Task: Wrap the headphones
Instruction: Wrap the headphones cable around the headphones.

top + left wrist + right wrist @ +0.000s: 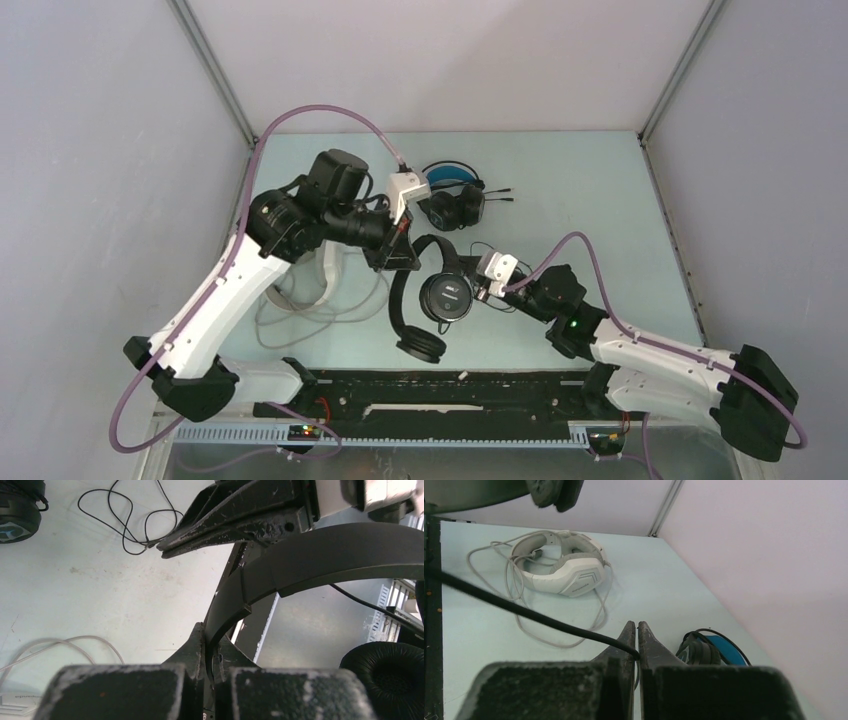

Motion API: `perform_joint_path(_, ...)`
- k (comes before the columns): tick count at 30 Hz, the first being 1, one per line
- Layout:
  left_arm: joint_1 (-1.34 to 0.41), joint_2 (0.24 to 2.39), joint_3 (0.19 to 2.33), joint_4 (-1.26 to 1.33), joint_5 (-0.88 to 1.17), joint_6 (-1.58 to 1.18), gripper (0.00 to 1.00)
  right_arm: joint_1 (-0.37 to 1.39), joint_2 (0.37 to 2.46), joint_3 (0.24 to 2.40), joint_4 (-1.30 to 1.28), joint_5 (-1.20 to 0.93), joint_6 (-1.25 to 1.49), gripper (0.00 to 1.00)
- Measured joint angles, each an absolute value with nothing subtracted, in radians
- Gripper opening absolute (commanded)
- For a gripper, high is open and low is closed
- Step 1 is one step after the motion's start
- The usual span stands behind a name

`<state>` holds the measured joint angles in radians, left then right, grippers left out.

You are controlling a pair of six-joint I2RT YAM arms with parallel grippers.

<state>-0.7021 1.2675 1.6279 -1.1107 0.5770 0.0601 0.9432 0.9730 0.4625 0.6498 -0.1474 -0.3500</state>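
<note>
The all-black headphones (446, 298) hang mid-table. My left gripper (400, 247) is shut on their headband (325, 555), which is pinched between the jaws low in the left wrist view; one ear pad (392, 675) shows at the lower right. My right gripper (487, 290) sits just right of the upper ear cup and is shut on the thin black cable (524, 612), which runs in from the left to the closed jaws. The blue-banded pair (455, 200) lies further back. The white pair (561, 567) lies at the left, largely hidden under my left arm in the top view.
The white pair's cable (300, 315) sprawls loose on the table at the left. The blue pair's black cable (130, 520) lies in loops, with plugs (500, 194) pointing right. A black rail (450, 385) runs along the near edge, and walls enclose the table.
</note>
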Motion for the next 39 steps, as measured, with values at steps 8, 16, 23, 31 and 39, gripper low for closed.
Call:
perform_joint_path(8,-0.727,1.267,1.605,-1.139,0.445,0.097,0.0,0.918,0.925,0.488,0.555,-0.155,-0.346,0.0)
perform_joint_path(16,-0.846,1.306,1.56,-1.197,0.158,0.155,0.0,0.905,0.876,0.59,0.368,-0.153,-0.25,0.0)
perform_joint_path(23,-0.877,1.362,1.555,-1.2,-0.076,0.173,0.0,0.905,0.896,0.76,0.079,-0.172,-0.1,0.0)
perform_joint_path(31,-0.899,1.358,1.513,-1.15,-0.209,0.184,0.0,0.901,0.964,0.955,-0.252,-0.258,0.109,0.0)
perform_joint_path(39,-0.899,1.342,1.471,-1.095,-0.239,0.177,0.0,0.898,1.034,1.133,-0.521,-0.274,0.256,0.0)
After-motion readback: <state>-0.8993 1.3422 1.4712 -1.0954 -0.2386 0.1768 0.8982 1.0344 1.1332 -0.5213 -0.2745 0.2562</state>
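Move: The left hand already grips the black headphones' headband; the ear cup facing the cable hand lies some 6 cm to its right, 5 cm back and 4 cm lower. From the right hand, which already pinches the cable, that cup is about 6 cm back, 3 cm left and slightly above. The second cup sits roughly 14 cm back and 7 cm left of the right hand, nearly level; the blue-black headset lies about 25 cm ahead, in line sideways, 20 cm below. Down about 9 cm, forward 7 and left 5 goes the left hand, keeping its grip on the headband and tipping its fingers some 40 degrees further towards the table. The right hand, the cable still pinched, first edges right and rises about 3 cm, then draws back 5 cm beside the nearer ear cup, its wrist rolling about 50 degrees so the fingers dip. ##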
